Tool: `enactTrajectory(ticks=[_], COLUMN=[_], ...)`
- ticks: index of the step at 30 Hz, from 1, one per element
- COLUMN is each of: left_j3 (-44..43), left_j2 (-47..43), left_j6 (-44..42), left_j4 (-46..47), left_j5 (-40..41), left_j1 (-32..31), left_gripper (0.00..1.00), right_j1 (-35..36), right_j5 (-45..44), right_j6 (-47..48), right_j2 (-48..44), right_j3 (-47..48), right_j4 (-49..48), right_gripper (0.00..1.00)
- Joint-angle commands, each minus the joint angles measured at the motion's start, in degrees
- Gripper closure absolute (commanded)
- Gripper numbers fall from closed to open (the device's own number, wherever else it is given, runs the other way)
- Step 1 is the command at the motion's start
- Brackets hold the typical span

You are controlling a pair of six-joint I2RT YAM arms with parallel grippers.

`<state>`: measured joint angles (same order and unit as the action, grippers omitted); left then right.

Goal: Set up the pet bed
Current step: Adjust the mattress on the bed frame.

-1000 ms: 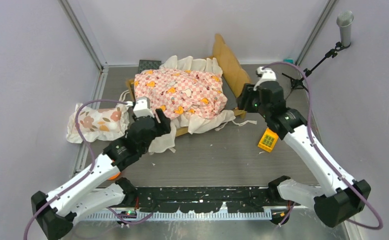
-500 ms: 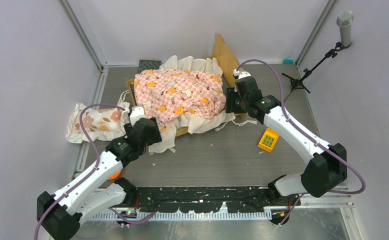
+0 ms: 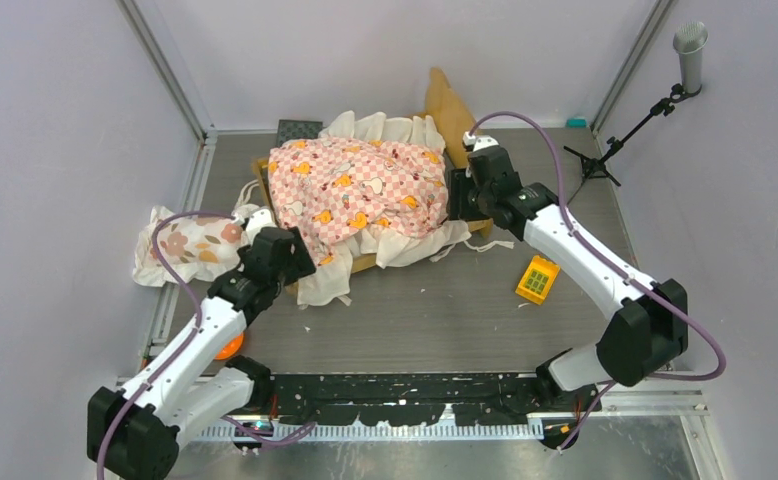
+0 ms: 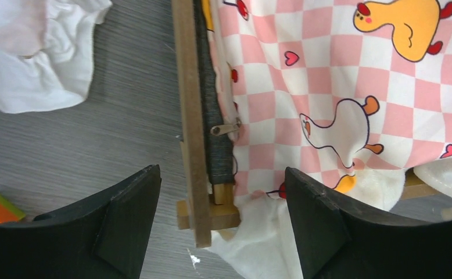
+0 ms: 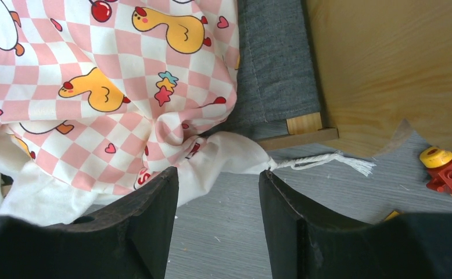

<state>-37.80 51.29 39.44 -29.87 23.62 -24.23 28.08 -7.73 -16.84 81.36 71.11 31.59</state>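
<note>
The pet bed (image 3: 452, 112) stands at the back of the table, its tan wavy headboard on the right. A crumpled pink-checkered sheet (image 3: 360, 190) with white ruffles covers it. My left gripper (image 3: 287, 250) is open at the bed's front left corner. In the left wrist view its jaws (image 4: 223, 226) straddle the wooden side rail (image 4: 189, 116) and the grey mattress edge (image 4: 215, 133) without touching them. My right gripper (image 3: 455, 200) is open at the front right corner. Its jaws (image 5: 219, 192) hang over the sheet's white corner (image 5: 229, 154), close to the headboard (image 5: 386, 70).
A floral pillow (image 3: 190, 245) lies left of the bed by the wall rail. A yellow toy (image 3: 536, 279) lies right of centre, an orange object (image 3: 228, 349) under my left arm. Red and yellow bricks (image 5: 447, 171) sit beside the headboard. A microphone stand (image 3: 665, 95) is at back right.
My right arm has swung left to the bed's front right corner. My left gripper has opened wider and drawn slightly left, off the sheet.
</note>
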Motion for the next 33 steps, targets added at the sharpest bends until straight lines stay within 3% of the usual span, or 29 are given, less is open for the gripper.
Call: enactTrajectory(ticks=[1,14,22,26,33], left_j3=[1.1,5.53,7.29,8.08,8.15], left_j2=[1.23,5.33,6.47,6.19,7.17], left_j6=[-1.21,-0.91,-1.01,-1.25,-2.04], left_j4=[7.34,13.25,14.48,14.59,13.78], left_j5=[-4.88,-5.25,-5.25,-4.89,-3.52], left_j1=[0.37,1.68,2.29,2.52,3.16], left_gripper=[0.2,0.2,0.33,0.45,0.66], right_j1=[0.29,0.17,0.23,0.21,0.18], right_j5=[1.76,2.39,2.23,2.61,-1.85], right_j6=[1.76,4.09,5.81,5.92,6.42], right_j2=[2.55,11.51,17.24,18.96,19.71], right_j3=[4.17,5.96,8.71,9.36,10.57], right_j4=[0.74,-1.84,-2.61,-2.42,-0.18], right_gripper=[0.41,0.4,0.41,0.51,0.87])
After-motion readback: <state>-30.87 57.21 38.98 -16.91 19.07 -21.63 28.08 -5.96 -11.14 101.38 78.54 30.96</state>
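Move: The mattress edge against the bed frame's left end rail is about 2 cm ahead of my left hand, 1 cm right and 5 cm below; the pillow lies some 8 cm ahead and 18 cm left. For my right hand, the mattress's bunched near-right corner is roughly 4 cm ahead, 2 cm left and 9 cm down. The headboard's near end stands about 9 cm right of that corner, and the yellow crate is 9 cm back and 15 cm right of that hand. With my right hand I drop about 9 cm, easing forward and a little left with the fingertips tipping some 10 degrees further down, then close on a fold of the mattress cover. Meanwhile my left hand sinks about 4 cm and slightly forward, straddles the left end rail, and partly closes until its fingers stop, pinching rail and mattress edge together. ##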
